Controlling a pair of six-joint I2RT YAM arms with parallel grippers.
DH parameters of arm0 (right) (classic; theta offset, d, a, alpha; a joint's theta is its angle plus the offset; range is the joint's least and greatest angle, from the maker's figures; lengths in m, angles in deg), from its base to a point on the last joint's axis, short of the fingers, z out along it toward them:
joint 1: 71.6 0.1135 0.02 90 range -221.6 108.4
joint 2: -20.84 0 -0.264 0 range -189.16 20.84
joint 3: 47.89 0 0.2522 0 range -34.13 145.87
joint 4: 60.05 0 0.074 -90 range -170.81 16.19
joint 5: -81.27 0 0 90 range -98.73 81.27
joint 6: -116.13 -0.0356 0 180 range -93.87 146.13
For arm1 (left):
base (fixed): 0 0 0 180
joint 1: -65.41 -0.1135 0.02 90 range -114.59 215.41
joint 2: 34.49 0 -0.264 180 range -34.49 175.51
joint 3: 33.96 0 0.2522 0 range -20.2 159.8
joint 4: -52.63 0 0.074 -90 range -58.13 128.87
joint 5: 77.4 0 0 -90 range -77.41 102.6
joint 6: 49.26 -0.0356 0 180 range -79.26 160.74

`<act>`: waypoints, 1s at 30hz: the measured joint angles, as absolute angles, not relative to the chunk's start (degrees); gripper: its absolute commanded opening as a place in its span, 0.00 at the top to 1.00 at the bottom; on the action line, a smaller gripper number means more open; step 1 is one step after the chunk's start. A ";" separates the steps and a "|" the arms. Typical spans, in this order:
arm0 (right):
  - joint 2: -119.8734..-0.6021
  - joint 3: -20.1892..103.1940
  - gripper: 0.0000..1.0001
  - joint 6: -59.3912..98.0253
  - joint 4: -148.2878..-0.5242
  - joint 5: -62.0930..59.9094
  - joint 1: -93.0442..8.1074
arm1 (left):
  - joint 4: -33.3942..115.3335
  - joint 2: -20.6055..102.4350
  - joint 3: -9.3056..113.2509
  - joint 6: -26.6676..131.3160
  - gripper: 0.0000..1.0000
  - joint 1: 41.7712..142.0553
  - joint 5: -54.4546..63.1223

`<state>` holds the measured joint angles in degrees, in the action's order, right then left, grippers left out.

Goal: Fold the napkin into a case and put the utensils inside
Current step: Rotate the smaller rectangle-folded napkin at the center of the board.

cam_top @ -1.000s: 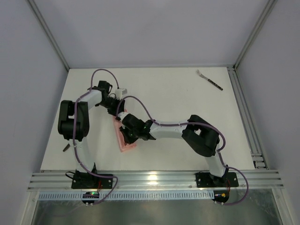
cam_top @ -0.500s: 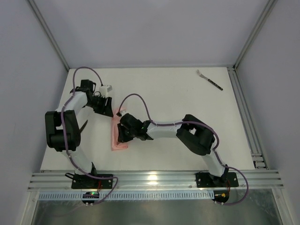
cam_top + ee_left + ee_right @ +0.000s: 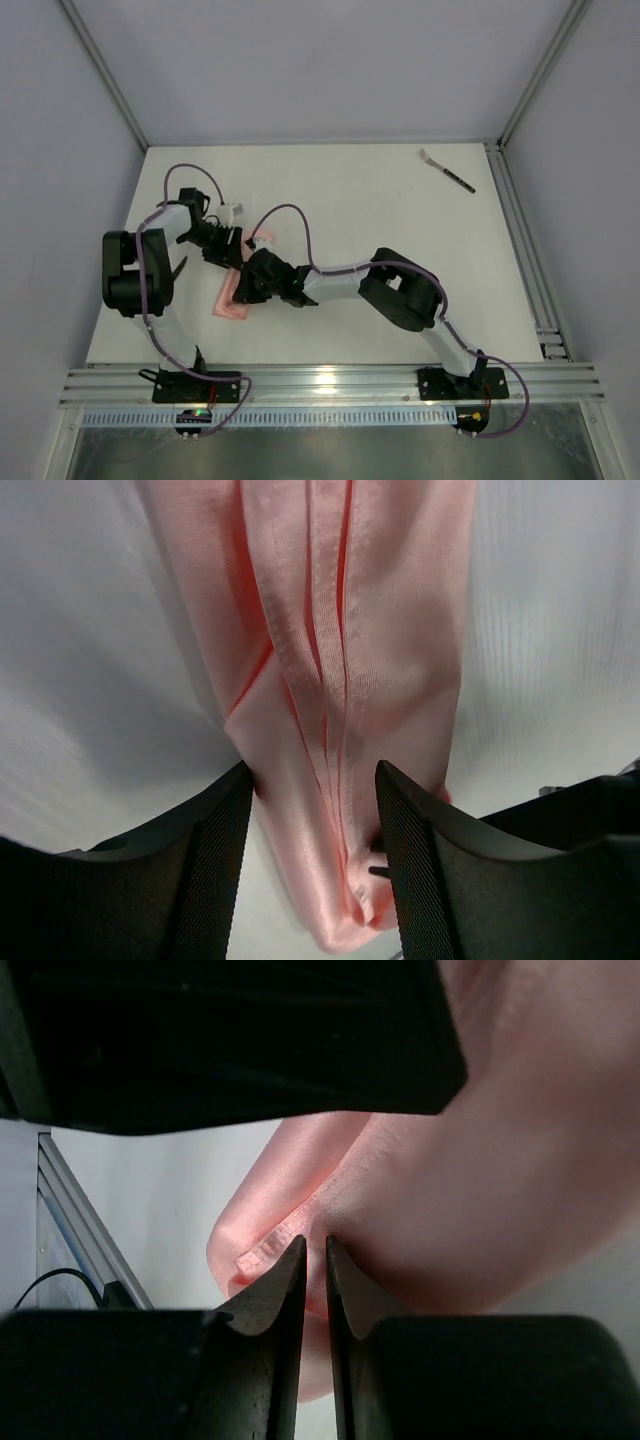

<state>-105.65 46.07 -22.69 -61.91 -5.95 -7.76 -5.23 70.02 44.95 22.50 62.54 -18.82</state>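
The salmon-pink napkin (image 3: 230,300) lies as a narrow folded strip, slanting across the left of the white table. In the left wrist view the napkin (image 3: 350,630) shows several lengthwise pleats. My left gripper (image 3: 228,255) stands open astride its middle, its fingers (image 3: 215,865) on either side of the cloth. My right gripper (image 3: 248,287) reaches in from the right and is shut on a thin edge of the napkin (image 3: 500,1160). The fork (image 3: 447,170), silvery head and dark handle, lies at the far right of the table, away from both grippers.
An aluminium rail (image 3: 522,235) runs along the table's right edge and a slotted rail (image 3: 330,381) along the front by the arm bases. Purple cables (image 3: 290,212) loop over both arms. Grey walls close in the back and sides.
The right gripper has dragged the napkin left and swung it to a slant. The left gripper has opened and moved to over the strip's middle.
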 measured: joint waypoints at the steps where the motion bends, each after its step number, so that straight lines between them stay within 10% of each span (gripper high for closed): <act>1: -106.22 46.62 0.83 -23.34 -61.45 -5.99 -7.52 | -5.14 70.02 44.97 22.48 0.45 63.00 -18.67; 9: -107.07 47.30 0.83 -25.05 -60.29 -6.10 -7.04 | -3.96 71.92 45.45 22.24 0.84 67.98 -18.82; 30: -96.91 37.83 0.57 -13.64 -58.76 -3.35 -8.61 | -7.48 73.03 45.45 15.55 1.00 74.65 -21.93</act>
<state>-96.91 37.83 -13.64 -58.76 -3.35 -8.61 -7.48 73.03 45.45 15.55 74.65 -21.93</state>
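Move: The folded napkin lies almost under the left hand, stretched fore and aft; its middle is about 2 cm back and 2 cm to the right, a centimetre or so below. The right hand is at the napkin's near half, with that middle about 5 cm ahead, 2 cm to its right and a centimetre or so down. The knife lies about 17 cm left of the left hand and 6 cm back, roughly 2 cm below. The left fingers close on the napkin's left edge and pinch it shut between the tips, after easing some 3 cm right and slightly down; the hand then carries on right and a little back, about 6 cm to the right in all, turning nearly 20 degrees clockwise. The right hand nudges about 1 cm left and pauses, then opens, lets go of the napkin's near part and backs off rightward and up about 3 cm. ##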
